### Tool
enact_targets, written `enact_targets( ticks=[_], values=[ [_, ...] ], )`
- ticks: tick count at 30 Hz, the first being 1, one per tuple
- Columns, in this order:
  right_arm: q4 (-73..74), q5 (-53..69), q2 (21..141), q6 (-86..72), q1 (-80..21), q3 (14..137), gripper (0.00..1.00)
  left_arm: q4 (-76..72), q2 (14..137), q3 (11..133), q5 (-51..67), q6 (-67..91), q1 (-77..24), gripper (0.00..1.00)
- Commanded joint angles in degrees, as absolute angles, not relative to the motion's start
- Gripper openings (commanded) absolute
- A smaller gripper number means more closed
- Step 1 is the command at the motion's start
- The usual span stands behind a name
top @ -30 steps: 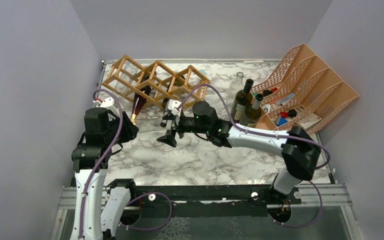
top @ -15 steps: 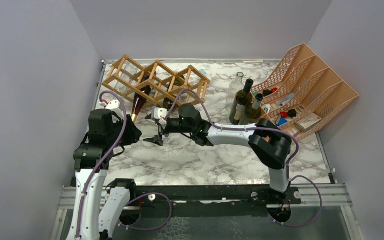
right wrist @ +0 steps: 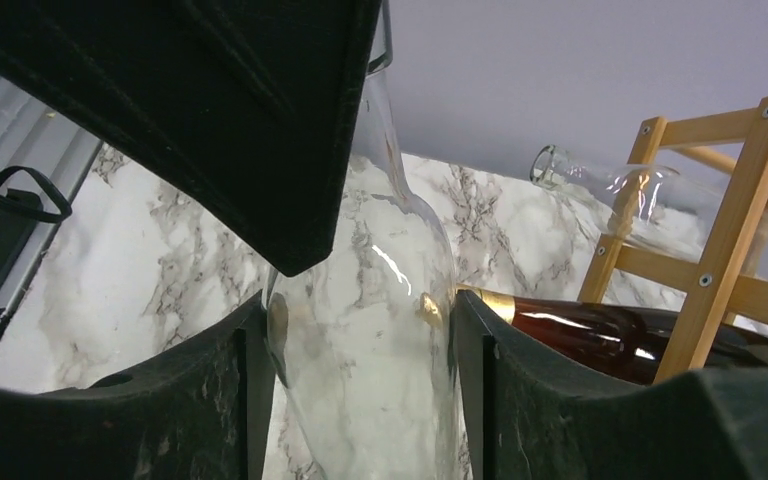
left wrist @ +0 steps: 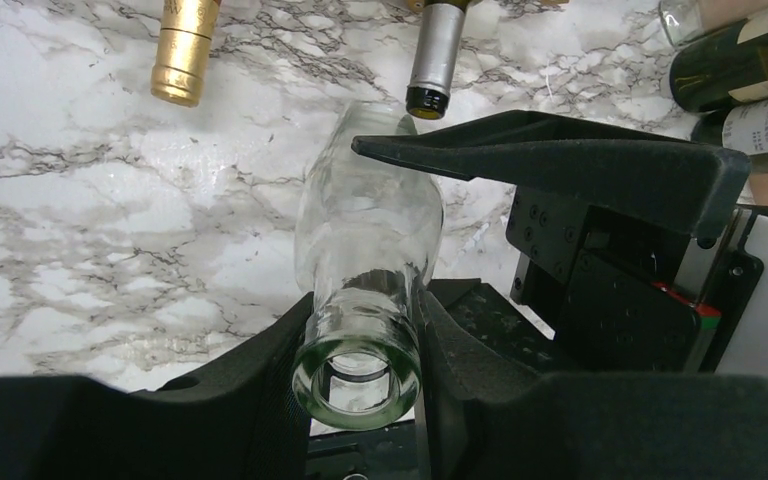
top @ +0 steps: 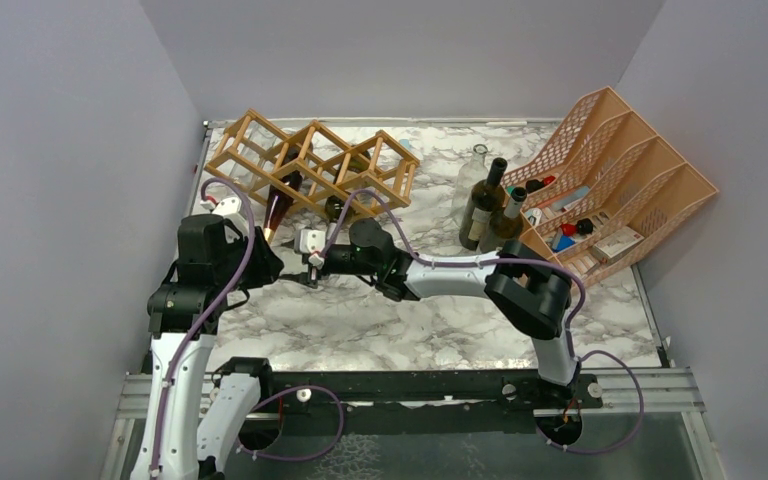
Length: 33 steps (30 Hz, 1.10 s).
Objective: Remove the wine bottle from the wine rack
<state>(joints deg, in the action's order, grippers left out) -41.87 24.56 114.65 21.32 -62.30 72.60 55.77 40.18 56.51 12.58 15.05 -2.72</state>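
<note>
The wine bottle point(left wrist: 365, 225) is clear glass and hangs tilted above the marble, off the wine rack point(top: 310, 165). My left gripper point(left wrist: 360, 350) is shut on its neck, just below the mouth. My right gripper point(right wrist: 355, 370) has its pads pressed to both sides of the bottle's body point(right wrist: 360, 340). In the top view the two grippers meet in front of the rack, left gripper point(top: 268, 265) and right gripper point(top: 310, 262). A red bottle with a gold cap point(right wrist: 580, 335) and another clear bottle point(right wrist: 610, 190) lie in the wooden rack point(right wrist: 730, 230).
A gold-capped neck point(left wrist: 182, 55) and a silver-capped neck point(left wrist: 435, 55) stick out of the rack toward me. Two dark bottles point(top: 482, 205) stand at the right beside a peach mesh organizer point(top: 620, 170). Walls close in on left, back and right.
My right arm has swung left to the left gripper, and its jaws have closed from wide open onto the clear bottle's body. The left gripper has kept its hold on the neck.
</note>
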Motion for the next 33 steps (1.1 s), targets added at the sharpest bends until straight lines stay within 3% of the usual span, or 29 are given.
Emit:
enact_targets(
  ticks=[1, 3, 5, 9, 15, 23, 33],
  values=[
    [-42.07, 21.42, 112.42, 16.25, -62.78, 73.05, 0.45, 51.99, 39.52, 60.14, 17.30, 14.17, -3.25, 0.35],
    [-41.98, 21.34, 110.85, 13.81, -62.77, 71.38, 0.41, 51.97, 39.89, 61.26, 16.67, 13.65, -3.25, 0.52],
    [-41.00, 20.45, 108.66, 11.10, -62.75, 69.17, 0.38, 51.98, 40.58, 62.77, 16.13, 12.93, -3.25, 0.77],
    [-37.52, 18.80, 102.50, 6.60, -62.70, 64.17, 0.37, 52.00, 42.26, 66.67, 14.86, 11.58, -3.25, 0.92],
    [-29.94, 10.86, 88.78, 1.54, -62.75, 54.62, 0.36, 49.22, 43.29, 69.64, 12.14, 11.34, -3.25, 0.97],
    [-14.02, -5.10, 71.78, -3.53, -61.26, 45.14, 0.34, 44.11, 43.69, 62.14, 12.20, 13.62, -3.25, 0.97],
    [-16.03, -17.95, 70.53, -9.09, -52.97, 44.37, 0.31, 38.22, 40.24, 52.78, 14.56, 16.69, -3.25, 0.96]
  ],
)
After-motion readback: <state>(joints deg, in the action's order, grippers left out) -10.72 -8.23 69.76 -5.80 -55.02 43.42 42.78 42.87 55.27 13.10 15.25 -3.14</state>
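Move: Both hands hold the clear bottle at 0.0, its middle roughly 7 cm below the left hand. From the left hand, the green bottle in the rack lies about 13 cm ahead and 12 cm right, the gold-necked bottle some 16 cm straight ahead, both about 13 cm lower. The two standing dark bottles are some 43 cm right of the right hand and 10 cm ahead, with the standing clear bottle 40 cm right and 17 cm ahead. Left opens, releasing the clear bottle, rises and sinks back; right carries it about 23 cm rightward, turning clockwise. ##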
